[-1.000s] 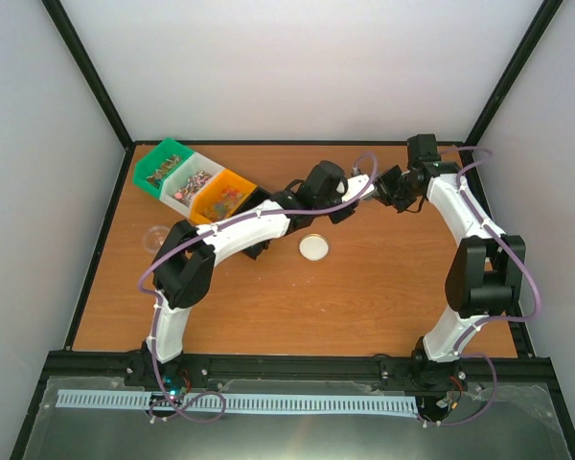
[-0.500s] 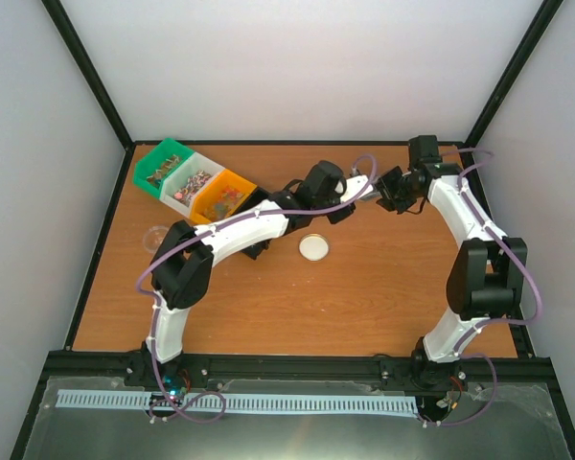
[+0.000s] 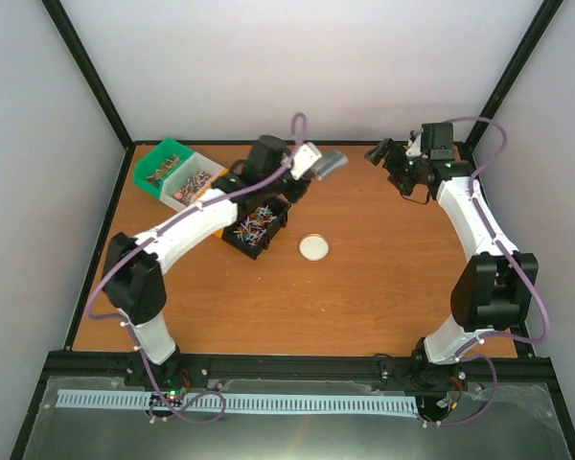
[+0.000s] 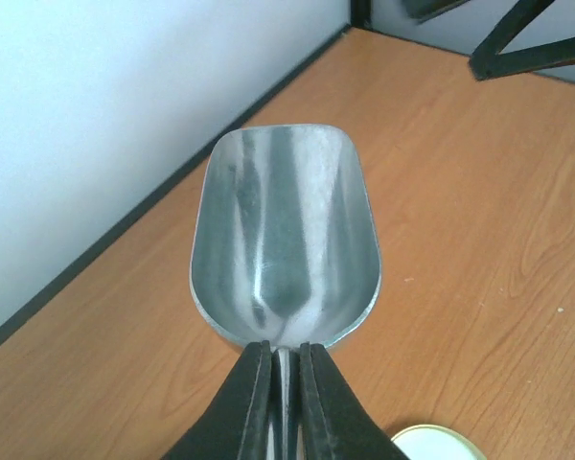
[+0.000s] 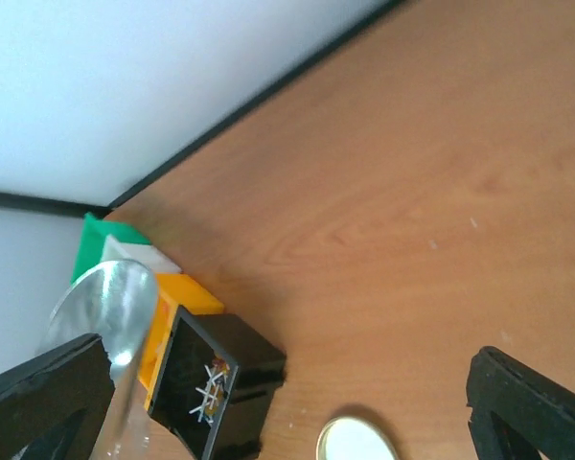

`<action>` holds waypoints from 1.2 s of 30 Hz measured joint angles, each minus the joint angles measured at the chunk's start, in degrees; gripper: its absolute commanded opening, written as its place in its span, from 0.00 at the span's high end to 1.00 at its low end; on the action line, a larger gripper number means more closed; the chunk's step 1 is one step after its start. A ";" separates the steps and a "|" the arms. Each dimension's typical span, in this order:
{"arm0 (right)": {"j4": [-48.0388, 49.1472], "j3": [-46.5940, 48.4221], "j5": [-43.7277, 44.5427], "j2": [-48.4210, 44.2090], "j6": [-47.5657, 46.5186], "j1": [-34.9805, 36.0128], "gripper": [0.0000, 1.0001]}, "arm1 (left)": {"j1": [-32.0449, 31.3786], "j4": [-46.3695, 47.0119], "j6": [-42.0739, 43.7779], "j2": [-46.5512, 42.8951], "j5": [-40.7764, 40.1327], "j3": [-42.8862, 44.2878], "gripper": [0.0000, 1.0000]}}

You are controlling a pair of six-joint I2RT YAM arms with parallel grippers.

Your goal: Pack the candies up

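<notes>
The candies lie in a row of bins at the back left: brownish ones in the green bin (image 3: pixel 161 165), pink ones in the white bin (image 3: pixel 194 181), and multicoloured sticks in the black bin (image 3: pixel 256 226). My left gripper (image 4: pixel 284 349) is shut on the handle of an empty metal scoop (image 4: pixel 283 230), held above the table behind the black bin. In the top view the scoop (image 3: pixel 330 164) points right. My right gripper (image 3: pixel 383 154) stands wide open to the right of the scoop, apart from it, with nothing between its fingers (image 5: pixel 48 393).
A round white lid (image 3: pixel 314 247) lies flat on the wood right of the black bin. An orange bin (image 5: pixel 177 305) sits between the white and black ones, mostly under my left arm in the top view. The walls close in behind.
My right gripper has opened, let go of the scoop and moved up. My left arm, shut on the scoop, has swung left and back, uncovering the black bin.
</notes>
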 measured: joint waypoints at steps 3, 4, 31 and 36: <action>4.70 1.70 -3.02 -0.50 -7.65 -0.02 0.00 | 4.81 -1.95 -1.75 -3.67 4.15 -0.17 0.99; 5.75 2.03 -3.85 -0.50 -9.25 -0.02 0.00 | 5.99 -2.38 -2.05 -4.66 5.27 -0.42 0.99; -18.73 48.15 -5.14 44.19 -61.40 25.73 0.22 | 35.45 -19.56 -2.71 -27.02 16.20 -12.63 0.99; -17.70 51.56 0.13 47.93 -63.41 28.37 0.29 | 35.93 -21.35 -2.71 -28.89 15.78 -13.94 0.99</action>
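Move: From the left hand, which already grips the scoop, the yellow bin's middle lies about 24 cm left, 11 cm ahead and 22 cm below; the black bin is 14 cm left and 3 cm ahead, the white bin 34 cm left and 18 cm ahead. From the empty right hand, the black bin is some 33 cm left, level in reach and 20 cm below; the yellow bin lies 43 cm left and 7 cm ahead, the jar lid 17 cm left and 8 cm back. Carry the gripped scoop left past the black bin to the near side of the yellow one, about 27 cm and slightly higher, swinging the left hand counter-clockwise. Meanwhile raise the right hand briefly, then sweep it some 28 cm left and down to the black bin's far wall, twisting it strongly counter-clockwise and narrowing the wide-open fingers a little so that they straddle that wall from above. ##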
